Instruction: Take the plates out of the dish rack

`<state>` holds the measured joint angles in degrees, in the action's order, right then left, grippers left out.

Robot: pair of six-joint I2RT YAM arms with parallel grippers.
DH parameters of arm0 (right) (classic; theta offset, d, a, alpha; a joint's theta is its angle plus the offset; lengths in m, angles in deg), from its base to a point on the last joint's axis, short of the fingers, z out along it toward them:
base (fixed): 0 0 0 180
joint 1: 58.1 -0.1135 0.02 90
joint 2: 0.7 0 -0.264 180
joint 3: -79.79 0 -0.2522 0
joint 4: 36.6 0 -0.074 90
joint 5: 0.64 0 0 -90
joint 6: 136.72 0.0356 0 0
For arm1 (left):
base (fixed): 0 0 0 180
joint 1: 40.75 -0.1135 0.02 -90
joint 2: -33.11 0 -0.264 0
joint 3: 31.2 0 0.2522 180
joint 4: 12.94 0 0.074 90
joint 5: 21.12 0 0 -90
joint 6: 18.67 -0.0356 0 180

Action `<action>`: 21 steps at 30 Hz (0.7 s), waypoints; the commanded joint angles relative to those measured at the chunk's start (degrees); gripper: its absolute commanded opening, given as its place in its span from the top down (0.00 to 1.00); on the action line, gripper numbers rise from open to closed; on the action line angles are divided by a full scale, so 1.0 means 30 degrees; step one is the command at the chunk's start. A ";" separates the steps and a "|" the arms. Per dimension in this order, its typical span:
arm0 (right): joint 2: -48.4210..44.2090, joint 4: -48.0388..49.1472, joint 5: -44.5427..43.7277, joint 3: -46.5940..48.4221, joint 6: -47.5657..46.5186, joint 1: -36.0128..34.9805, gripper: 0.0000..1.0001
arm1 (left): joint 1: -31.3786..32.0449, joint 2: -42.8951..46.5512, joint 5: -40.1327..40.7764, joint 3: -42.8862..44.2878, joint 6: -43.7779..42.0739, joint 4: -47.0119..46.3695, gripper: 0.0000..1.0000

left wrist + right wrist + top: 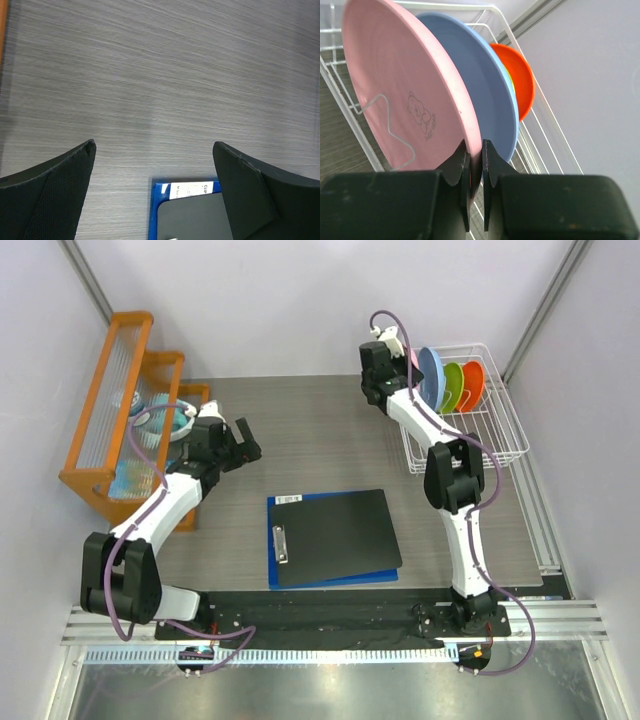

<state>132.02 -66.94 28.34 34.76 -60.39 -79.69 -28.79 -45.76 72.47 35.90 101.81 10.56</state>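
Observation:
The white wire dish rack [500, 435] stands at the back right with plates upright in it. The pink plate [405, 85] is the nearest one to the wrist camera, then the light blue plate [487, 85], a sliver of the green plate [510, 82] and the orange plate [522, 80]. From above the blue [432, 375], green [453, 386] and orange [473, 382] plates show in a row. My right gripper [475, 150] is shut on the pink plate's rim. My left gripper [155, 150] hangs open over the table, holding nothing.
A black clipboard on a blue one [335, 537] lies mid-table; its corner [161, 200] shows under the left gripper. An orange stepped shelf rack [120, 405] with dishes stands at the far left. Walls close in on both sides.

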 commanded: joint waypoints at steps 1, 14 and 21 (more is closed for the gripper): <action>-0.1937 0.4732 -0.2479 -0.0176 -0.2441 -0.0569 0.99 | 0.0054 0.0157 0.0560 0.0764 -0.0287 0.0299 0.00; -0.6710 0.7463 -0.3657 -0.3341 -0.3852 -0.1506 0.99 | 0.0054 0.1182 -0.1371 -0.0261 0.0269 -0.0813 0.00; -1.0107 0.0765 0.0335 -0.5040 0.3184 -0.2385 0.99 | 0.0054 0.2234 -0.4327 -0.1138 0.1176 -0.2949 0.00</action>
<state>109.05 -51.84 20.08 21.49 -67.54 -85.48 -28.76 -42.42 66.37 34.37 103.07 8.81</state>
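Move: The pink plate is already pinched by its near rim in the right hand, its middle some 7 cm ahead and about 2 cm above the hand point. The blue plate stands about 7 cm ahead, 5 cm to the right and 4 cm lower; the green one is 7 cm ahead and 11 right, the orange one 8 ahead and 17 right, both about 7 cm lower. From the left hand the pink plate lies about 26 cm ahead, 50 to the right and 8 higher. Keeping its shut pinch on the pink plate's rim, the right hand lifts it up out of the rack by about 16 cm, slowly first and then quickly, drawing back some 8 cm towards the base as it climbs and tipping the fingers upward about 20 degrees. The empty left hand stays wide open and, late on, edges a couple of centimetres up and right. ##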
